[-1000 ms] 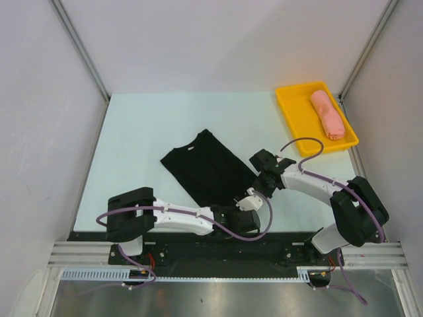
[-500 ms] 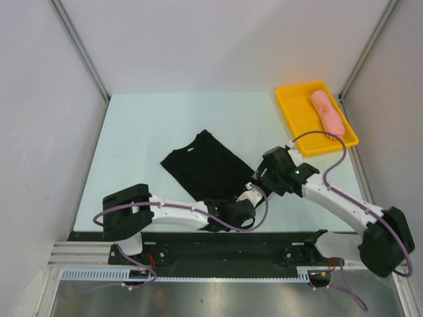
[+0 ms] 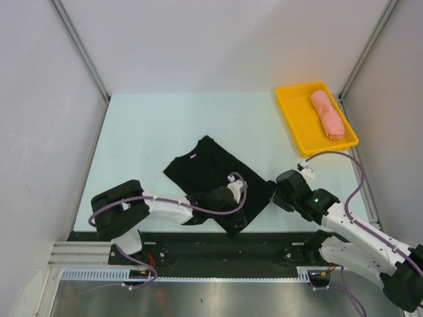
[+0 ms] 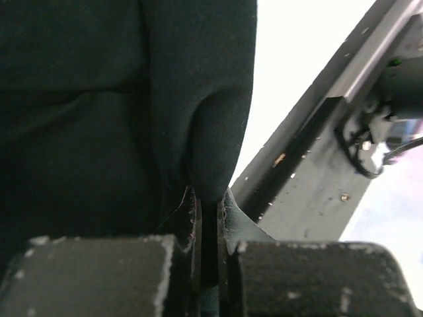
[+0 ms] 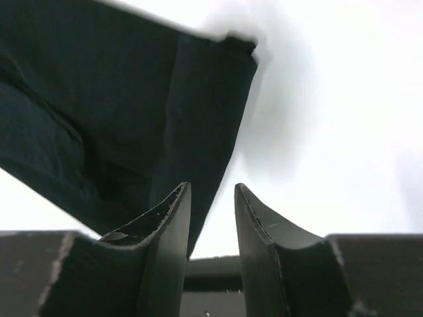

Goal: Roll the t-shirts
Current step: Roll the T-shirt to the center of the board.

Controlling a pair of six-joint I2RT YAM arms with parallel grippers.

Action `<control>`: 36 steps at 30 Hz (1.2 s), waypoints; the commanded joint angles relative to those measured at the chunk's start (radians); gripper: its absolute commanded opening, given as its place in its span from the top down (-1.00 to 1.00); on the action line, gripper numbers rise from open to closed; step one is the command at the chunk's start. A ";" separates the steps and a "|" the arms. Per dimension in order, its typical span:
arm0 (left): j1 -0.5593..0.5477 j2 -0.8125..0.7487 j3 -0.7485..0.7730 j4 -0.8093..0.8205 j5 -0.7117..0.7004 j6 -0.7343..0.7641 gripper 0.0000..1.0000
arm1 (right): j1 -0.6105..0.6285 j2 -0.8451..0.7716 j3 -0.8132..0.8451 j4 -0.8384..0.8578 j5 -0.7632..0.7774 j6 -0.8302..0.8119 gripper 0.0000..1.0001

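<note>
The black t-shirt (image 3: 205, 175) lies flat near the table's front edge, collar toward the back left. It fills the left of the left wrist view (image 4: 99, 112) and the upper left of the right wrist view (image 5: 119, 112). My left gripper (image 3: 231, 216) (image 4: 210, 198) is shut on a raised fold of the shirt's near edge. My right gripper (image 3: 279, 193) (image 5: 211, 188) is open and empty, low at the shirt's right corner, its left finger (image 5: 168, 218) over the cloth edge. The salmon-pink rolled t-shirt (image 3: 328, 114) lies in the tray.
The yellow tray (image 3: 293, 109) stands at the back right corner. The table's front edge and a dark metal rail (image 4: 317, 172) run close beside my left gripper. Grey walls close the table on both sides and at the back.
My left gripper moved slightly toward the front edge with the shirt's fold, and the shirt spread to the right. My right gripper drew back toward the near right, off the shirt.
</note>
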 commanded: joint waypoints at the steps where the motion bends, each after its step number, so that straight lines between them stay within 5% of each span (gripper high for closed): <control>1: 0.043 -0.029 -0.074 0.095 0.158 -0.113 1.00 | 0.077 0.047 -0.005 0.059 0.034 0.052 0.28; 14: 0.148 -0.029 -0.126 0.121 0.263 -0.150 0.85 | 0.095 0.302 0.053 0.245 0.000 0.045 0.29; 26: 0.156 -0.130 -0.037 -0.097 0.175 -0.032 -0.09 | 0.071 0.411 0.138 0.242 -0.029 0.033 0.29; 27: 0.156 -0.155 -0.017 -0.123 0.161 -0.021 -0.41 | 0.066 0.426 0.142 0.242 -0.033 0.033 0.29; 28: 0.156 -0.167 -0.006 -0.175 0.123 -0.008 -0.99 | 0.062 0.432 0.152 0.243 -0.037 0.032 0.28; 36: 0.139 -0.296 0.095 -0.405 -0.097 0.100 -0.99 | 0.023 0.504 0.204 0.239 -0.070 0.027 0.30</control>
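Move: Ahead of the right hand by about 6 cm, some 4 cm to its left and 6 cm below, lies the far end of the T-shirt's rolled edge. The roll slants back to its near end, already pinched in the left hand. From the left hand the far end is roughly 11 cm ahead and 9 cm right; the flat part's middle is about 13 cm ahead and 9 cm left. The yellow bin stands about 29 cm ahead and 13 cm right of the right hand. Keeping its pinch on the roll's near end, the left hand draws it about 2 cm left, tipping slightly, then opens wide, lets go and lifts some 5 cm clear, forward and left. Meanwhile the right hand swings about 6 cm left and 4 cm forward while sinking 4 cm, its partly open fingers unchanged, to come close over the roll just short of its far end. ##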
